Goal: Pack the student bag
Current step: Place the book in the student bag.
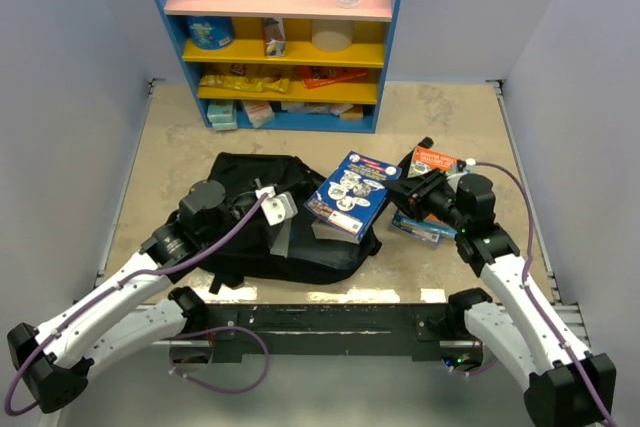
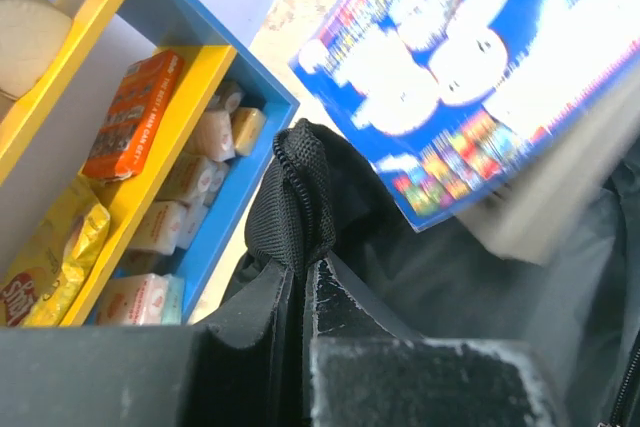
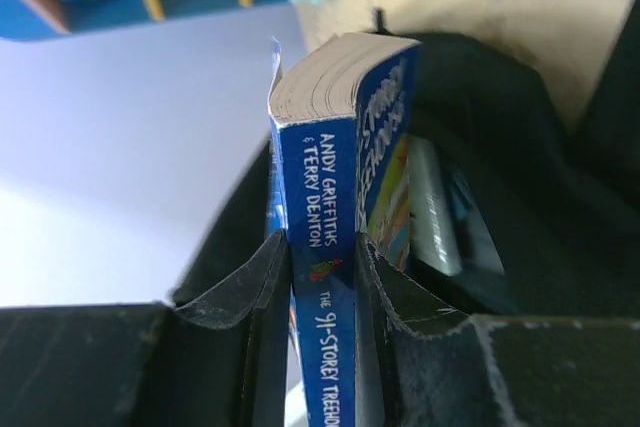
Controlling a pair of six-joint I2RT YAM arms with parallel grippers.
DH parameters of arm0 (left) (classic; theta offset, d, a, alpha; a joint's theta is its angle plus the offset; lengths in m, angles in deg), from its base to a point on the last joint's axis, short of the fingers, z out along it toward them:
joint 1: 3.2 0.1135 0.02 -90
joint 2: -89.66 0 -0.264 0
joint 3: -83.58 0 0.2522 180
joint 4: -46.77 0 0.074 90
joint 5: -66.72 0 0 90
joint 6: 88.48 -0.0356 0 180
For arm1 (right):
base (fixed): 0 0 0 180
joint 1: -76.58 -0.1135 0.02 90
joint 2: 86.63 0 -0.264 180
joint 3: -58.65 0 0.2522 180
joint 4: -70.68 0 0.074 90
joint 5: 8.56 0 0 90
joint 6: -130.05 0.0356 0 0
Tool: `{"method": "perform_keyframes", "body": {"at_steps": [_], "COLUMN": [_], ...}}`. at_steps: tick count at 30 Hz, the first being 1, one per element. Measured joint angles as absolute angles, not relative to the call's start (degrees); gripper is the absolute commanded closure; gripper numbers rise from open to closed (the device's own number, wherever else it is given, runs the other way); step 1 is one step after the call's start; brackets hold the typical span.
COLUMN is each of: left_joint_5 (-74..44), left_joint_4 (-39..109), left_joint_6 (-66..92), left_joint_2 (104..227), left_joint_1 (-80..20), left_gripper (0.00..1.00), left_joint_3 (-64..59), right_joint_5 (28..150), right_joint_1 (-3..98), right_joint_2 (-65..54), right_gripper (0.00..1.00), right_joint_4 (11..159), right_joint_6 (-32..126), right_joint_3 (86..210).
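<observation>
The student bag (image 1: 250, 237), a black fabric backpack, lies flat at the table's middle left. My left gripper (image 1: 274, 205) is shut on a fold of its black mesh edge (image 2: 300, 187) and holds that edge up; in the left wrist view the gripper (image 2: 300, 272) has the fabric pinched between its jaws. My right gripper (image 1: 400, 193) is shut on the spine of a thick blue paperback (image 1: 347, 194), which hangs tilted over the bag's right side. The right wrist view has the gripper (image 3: 322, 245) clamping the book (image 3: 345, 77), with the bag (image 3: 520, 147) beyond it.
An orange book (image 1: 434, 160) and another blue book (image 1: 420, 230) lie on the table under my right arm. A blue, yellow and pink shelf unit (image 1: 285, 52) with snacks and bottles stands at the back. Grey walls close in both sides.
</observation>
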State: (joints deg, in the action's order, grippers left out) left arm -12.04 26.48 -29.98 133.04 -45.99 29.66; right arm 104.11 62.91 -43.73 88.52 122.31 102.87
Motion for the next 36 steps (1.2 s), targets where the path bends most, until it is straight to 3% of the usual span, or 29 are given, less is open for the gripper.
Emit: {"method": "perform_keyframes", "body": {"at_steps": [13, 18, 29, 36], "left_joint_5": [-15.21, -14.86, -14.33, -14.97], "left_joint_4": [26.40, 25.72, 24.25, 24.32], "left_joint_6": [-29.53, -29.31, -29.09, -29.66], "left_joint_2": [133.43, 133.67, 135.09, 135.11], "left_joint_1": [-45.99, -45.99, -45.99, -45.97], "left_gripper": [1.00, 1.00, 1.00, 1.00], "left_joint_3": [28.13, 27.58, 25.35, 25.33], "right_joint_5": [95.90, 95.35, 87.94, 88.90], "right_joint_1": [60.03, 59.04, 40.83, 38.54], "right_joint_2": [-44.65, -42.42, -25.35, -21.31], "right_gripper": [1.00, 1.00, 1.00, 1.00], "right_joint_4": [106.34, 105.79, 100.13, 100.78], "right_joint_6": [110.74, 110.15, 106.81, 103.71], "right_joint_3": [110.02, 109.71, 119.33, 122.52]}}
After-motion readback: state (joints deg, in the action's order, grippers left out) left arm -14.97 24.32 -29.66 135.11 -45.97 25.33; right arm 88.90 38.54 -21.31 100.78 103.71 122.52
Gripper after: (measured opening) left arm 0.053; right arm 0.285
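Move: The right hand holds the blue 91-Storey book by its spine, the book's middle about 8 cm to the hand's left and 2 cm back; the bag's open mouth lies some 12 cm left, 9 cm back and 12 cm below. The orange book is about 14 cm right and 2 cm ahead, the blue books 10 cm right and 10 cm back, all some 18 cm lower. From the left hand, the mouth is 5 cm right, 9 cm back and 6 cm below. Keeping its pinch on the blue book's spine, the right hand first dips 2–3 cm while rolling its left side down, then swings about 10 cm to the left to bring the book into the bag's mouth, rolling some 25 degrees in all and turning nearly 20 counter-clockwise. The left hand keeps the rim pinched and lifts it barely 2 cm. ##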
